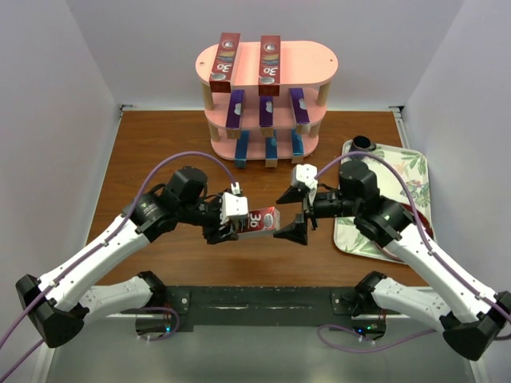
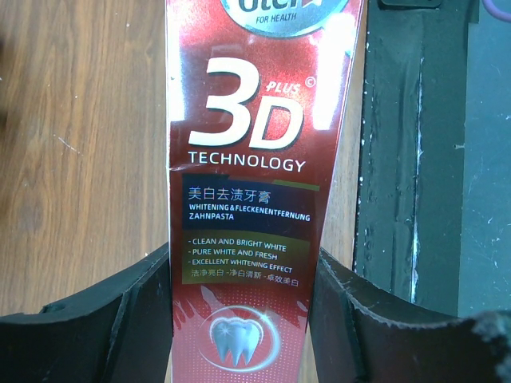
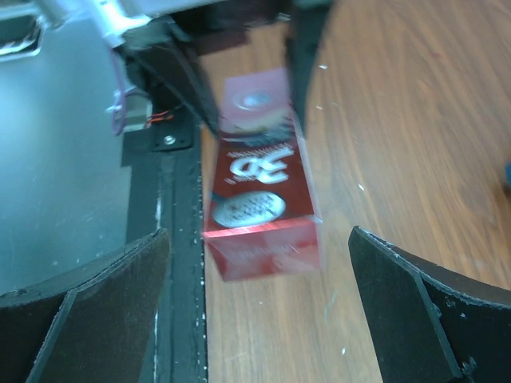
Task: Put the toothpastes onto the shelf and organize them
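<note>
A red "3D" toothpaste carton (image 1: 262, 221) hangs over the table between the arms, with my left gripper (image 1: 233, 226) shut on one end. In the left wrist view its black fingers (image 2: 96, 319) press both sides of the carton (image 2: 247, 159). My right gripper (image 1: 291, 213) stands open facing the carton's free end (image 3: 259, 199), with its jaws wide on either side and not touching. The pink shelf (image 1: 315, 64) at the back holds two red cartons (image 1: 224, 57) on top, three purple ones (image 1: 266, 108) on the middle tier and three blue ones (image 1: 271, 148) on the bottom.
A floral tray (image 1: 415, 171) lies at the right, partly under my right arm, with a dark cup (image 1: 362, 144) at its far corner. A black mounting strip (image 1: 263, 303) runs along the near table edge. White walls enclose the sides and back.
</note>
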Robot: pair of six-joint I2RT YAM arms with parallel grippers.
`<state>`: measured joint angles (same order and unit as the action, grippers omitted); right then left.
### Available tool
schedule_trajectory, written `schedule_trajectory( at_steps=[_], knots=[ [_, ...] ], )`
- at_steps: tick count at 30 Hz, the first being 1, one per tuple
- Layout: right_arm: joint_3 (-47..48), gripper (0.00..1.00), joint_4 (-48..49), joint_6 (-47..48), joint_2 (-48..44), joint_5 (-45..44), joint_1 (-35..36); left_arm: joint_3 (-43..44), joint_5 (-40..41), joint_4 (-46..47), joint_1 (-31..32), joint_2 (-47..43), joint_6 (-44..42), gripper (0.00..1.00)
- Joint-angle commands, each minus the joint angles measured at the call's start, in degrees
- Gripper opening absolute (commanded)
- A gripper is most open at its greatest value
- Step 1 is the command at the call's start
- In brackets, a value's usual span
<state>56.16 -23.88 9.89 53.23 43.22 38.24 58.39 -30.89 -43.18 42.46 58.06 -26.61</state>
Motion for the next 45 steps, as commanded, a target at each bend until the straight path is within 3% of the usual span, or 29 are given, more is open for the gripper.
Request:
schedule_trajectory(
  at_steps=[1,11,18,28,38,44,45],
  knots=[
    [4.2,0.98,-2.8,5.2,2.1,1.9,3.0,3.0,-1.3,1.3,0.3,0.1,-1.3,0.07],
    [5.6,0.95,-6.7,8.7,6.7,-2.3,7.5,3.3,-2.3,1.8,0.3,1.3,-1.3,0.07],
    [5.9,0.83,-6.8,8.6,8.6,-5.1,8.9,3.8,-3.4,2.6,0.3,1.4,-1.2,0.07],
    [6.2,0.84,-7.8,9.2,11.3,-8.8,10.8,3.3,-3.7,3.0,0.4,-0.6,-1.2,0.04],
    [6.6,0.61,-5.7,7.3,10.3,-7.5,11.0,1.9,-3.3,3.9,0.3,-0.9,-1.0,0.09],
    [6.2,0.46,-4.8,6.2,9.2,-8.1,11.0,1.3,-1.2,5.0,0.3,-1.7,0.2,0.36],
    [6.1,0.44,-4.6,5.8,9.0,-8.8,11.0,0.9,-0.8,5.9,0.3,-2.2,0.8,0.47]
  ],
)
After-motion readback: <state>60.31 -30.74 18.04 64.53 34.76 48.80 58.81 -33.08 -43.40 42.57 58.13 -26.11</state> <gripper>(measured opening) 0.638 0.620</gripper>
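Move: The red toothpaste sits in my left hand, gripped near one end, its middle about 6 cm to the right of that hand and nearly level. From my open right hand its middle lies some 9 cm left, 1 cm back and 6 cm lower, the free end being only 2 to 3 cm to the left. The shelf stands about 32 cm ahead of my right hand, 5 cm left; the tray is roughly 15 cm ahead, 30 cm right and 25 cm down. I bring my open right hand down about 5 cm and some 3 cm left onto the toothpaste's free end, tipping the fingers down by roughly 15 degrees as they go. There I close them until they pinch the box from both sides, while my left hand keeps its own grip and holds the box nearly still. ##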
